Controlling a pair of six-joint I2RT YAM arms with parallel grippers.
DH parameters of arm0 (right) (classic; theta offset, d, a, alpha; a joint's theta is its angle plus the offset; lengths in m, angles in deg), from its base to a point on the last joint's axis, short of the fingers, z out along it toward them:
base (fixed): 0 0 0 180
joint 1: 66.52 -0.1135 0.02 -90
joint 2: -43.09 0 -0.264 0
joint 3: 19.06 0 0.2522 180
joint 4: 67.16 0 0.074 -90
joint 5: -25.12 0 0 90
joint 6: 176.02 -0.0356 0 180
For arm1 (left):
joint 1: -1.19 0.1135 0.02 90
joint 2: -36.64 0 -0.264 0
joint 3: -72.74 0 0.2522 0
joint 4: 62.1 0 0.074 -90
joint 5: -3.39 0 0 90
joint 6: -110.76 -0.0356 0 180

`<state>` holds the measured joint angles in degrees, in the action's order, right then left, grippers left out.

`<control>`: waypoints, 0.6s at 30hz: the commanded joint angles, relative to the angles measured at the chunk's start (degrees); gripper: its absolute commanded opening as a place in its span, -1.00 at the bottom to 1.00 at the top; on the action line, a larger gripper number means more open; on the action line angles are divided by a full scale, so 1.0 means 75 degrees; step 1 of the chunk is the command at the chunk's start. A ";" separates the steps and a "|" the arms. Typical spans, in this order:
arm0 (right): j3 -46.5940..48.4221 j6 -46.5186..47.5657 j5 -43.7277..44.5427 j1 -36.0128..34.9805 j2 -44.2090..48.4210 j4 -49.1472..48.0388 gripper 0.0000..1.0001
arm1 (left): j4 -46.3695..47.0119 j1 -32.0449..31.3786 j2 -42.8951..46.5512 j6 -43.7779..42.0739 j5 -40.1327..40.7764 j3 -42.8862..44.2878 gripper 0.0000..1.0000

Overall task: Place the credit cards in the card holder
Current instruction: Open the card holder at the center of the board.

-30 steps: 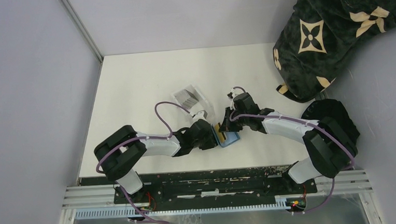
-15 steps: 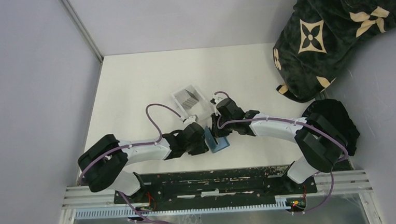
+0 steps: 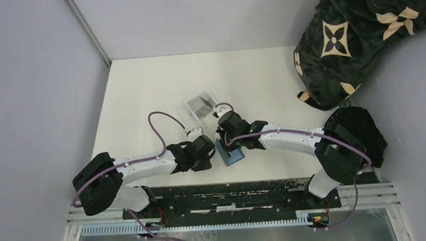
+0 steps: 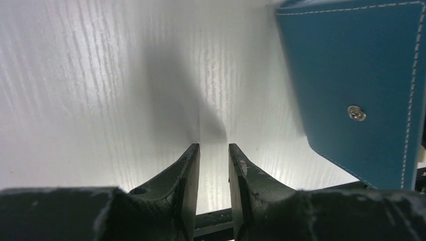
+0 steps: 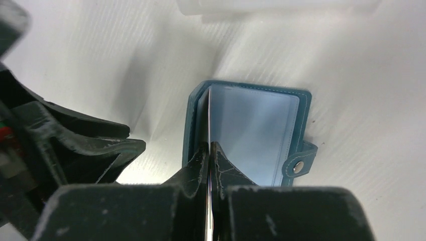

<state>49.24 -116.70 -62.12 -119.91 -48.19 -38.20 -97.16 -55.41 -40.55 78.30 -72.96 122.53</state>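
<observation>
The teal card holder (image 3: 233, 156) lies open on the white table, its grey inner pockets (image 5: 251, 130) facing up and its snap tab (image 5: 300, 165) at the right. My right gripper (image 5: 208, 144) is shut on a thin credit card (image 5: 208, 118), seen edge-on. The card stands upright with its far end down in the holder's fold. My left gripper (image 4: 213, 146) hovers just left of the holder (image 4: 361, 65). Its jaws stand a little apart with only bare table between them. More greyish credit cards (image 3: 201, 104) rest in a clear tray.
The clear plastic tray (image 3: 210, 97) sits just behind the two grippers, its edge at the top of the right wrist view (image 5: 276, 6). A black patterned bag (image 3: 361, 27) fills the back right corner. Grey walls close the left and back sides.
Both grippers and the card holder have shifted left and nearer. The left gripper has come off the holder, drawn back to its left, and its jaws have parted slightly.
</observation>
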 commanded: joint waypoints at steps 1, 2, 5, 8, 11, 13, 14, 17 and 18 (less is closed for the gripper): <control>0.0636 0.0469 0.1010 -0.0384 -0.0041 0.0387 -0.98 | -0.0329 0.0012 0.0323 0.0489 0.0302 -0.0036 -0.31; 0.0683 0.0492 0.1137 -0.0474 -0.0069 0.0452 -0.98 | -0.0420 0.0011 0.0415 0.0527 0.0373 0.0025 -0.31; 0.0827 0.0527 0.1527 -0.0736 -0.0180 0.0597 -0.98 | -0.0847 0.0023 0.0650 0.0592 0.0694 0.0371 -0.31; 0.0933 0.0528 0.1830 -0.1010 -0.0319 0.0686 -0.98 | -0.1281 0.0020 0.0964 0.0780 0.1048 0.0638 -0.30; 0.1012 0.0497 0.2269 -0.1326 -0.0453 0.0807 -0.98 | -0.1610 0.0021 0.1418 0.1164 0.1331 0.0697 -0.30; 0.1086 0.0449 0.2674 -0.1586 -0.0542 0.0923 -0.98 | -0.1710 0.0020 0.1807 0.1503 0.1508 0.0639 -0.30; 0.1132 0.0421 0.2864 -0.1712 -0.0599 0.0967 -0.98 | -0.1740 0.0017 0.2004 0.1671 0.1584 0.0599 -0.30; 0.1242 0.0325 0.3367 -0.2020 -0.0736 0.1122 -0.98 | -0.1881 0.0014 0.2573 0.2113 0.1881 0.0487 -0.30; 0.1236 0.0299 0.3445 -0.2103 -0.0737 0.1131 -0.98 | -0.1969 0.0017 0.2715 0.2305 0.1981 0.0466 -0.29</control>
<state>56.19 -113.61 -43.69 -131.66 -52.24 -31.82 -111.80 -55.41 -25.03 87.65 -64.00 125.39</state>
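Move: The right hand still grips a card edge-on, tucked inside the raised cover of the open card holder. The holder's middle is roughly 2 cm back and 2 cm right of that hand, some 5 cm below; the plastic box is about 11 cm ahead and 5 cm left, also 5 cm lower. From the left hand, empty and low beside the cover, the holder's middle is about 9 cm right and 3 cm ahead, some 1 cm lower. Leftward by about 2 cm and a little back, the right hand, fingers still shut on the card, bears with it against the inside of the raised cover, its fingertips swinging some 15 degrees forward and to the right. The left hand first edges left, then rises about 6 cm away from the holder, turning counter-clockwise with its finger gap unchanged. ##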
